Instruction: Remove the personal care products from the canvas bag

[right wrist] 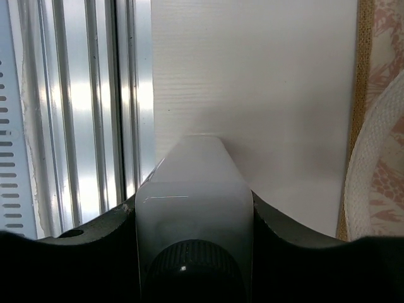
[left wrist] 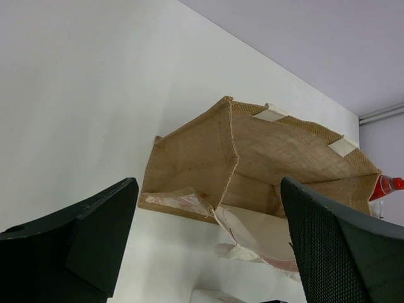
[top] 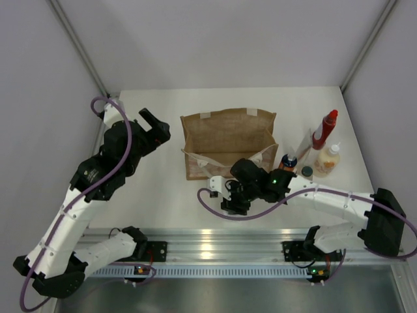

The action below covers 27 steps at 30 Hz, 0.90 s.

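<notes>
The canvas bag [top: 225,140] stands open in the middle of the table, its cream handle drooping at the front; it also shows in the left wrist view [left wrist: 252,158]. My right gripper [top: 235,202] hovers low in front of the bag, shut on the white squarish bottle [right wrist: 192,196] with its dark cap [right wrist: 189,271] toward the camera. To the right of the bag stand the red bottle [top: 324,130], the cream bottle [top: 328,158], the orange bottle [top: 288,161] and the clear grey-capped bottle [top: 306,171]. My left gripper [top: 154,124] is open and empty, left of the bag.
The aluminium rail [top: 215,244] runs along the table's near edge, close under the right gripper, and shows in the right wrist view [right wrist: 76,107]. The bag's patterned front [right wrist: 379,158] is just right of the held bottle. Grey walls enclose the table.
</notes>
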Each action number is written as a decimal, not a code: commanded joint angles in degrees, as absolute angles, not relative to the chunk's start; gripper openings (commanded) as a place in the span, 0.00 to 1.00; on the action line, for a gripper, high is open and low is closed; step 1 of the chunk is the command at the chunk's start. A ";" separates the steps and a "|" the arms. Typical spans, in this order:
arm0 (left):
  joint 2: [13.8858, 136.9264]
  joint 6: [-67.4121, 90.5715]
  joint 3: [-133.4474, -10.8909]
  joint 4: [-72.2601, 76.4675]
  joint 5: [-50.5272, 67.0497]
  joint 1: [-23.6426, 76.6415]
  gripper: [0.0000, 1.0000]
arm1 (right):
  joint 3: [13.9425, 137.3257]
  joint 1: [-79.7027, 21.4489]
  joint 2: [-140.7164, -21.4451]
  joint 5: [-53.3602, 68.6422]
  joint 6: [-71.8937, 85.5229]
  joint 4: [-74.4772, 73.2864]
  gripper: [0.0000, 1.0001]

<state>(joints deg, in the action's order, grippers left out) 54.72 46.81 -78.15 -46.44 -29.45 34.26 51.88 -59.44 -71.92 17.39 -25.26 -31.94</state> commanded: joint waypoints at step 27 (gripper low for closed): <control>52.21 43.77 -77.52 -45.61 -31.29 34.10 0.98 | 69.07 -58.36 -66.90 16.97 -25.05 -42.71 1.00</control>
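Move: The white bottle is already in the right hand's grip, standing near the table's front edge, its middle straight below the finger pads by about 5 cm. From this hand the emptied canvas bag is roughly 18 cm ahead and 2 cm left, its middle a couple of centimetres lower; the orange bottle is some 15 cm ahead, 19 cm right and 7 cm lower. From the left hand the white bottle lies about 14 cm back, 22 cm right and 29 cm down. Straight up is the main way: after easing barely 1 cm left, the right hand opens its fingers from half to fully wide around the white bottle, letting go of its sides, and starts to climb as they spread. It rises about 6.5 cm, gathering speed, away from the bottle and its black cap, the wrist nearly unturned. ##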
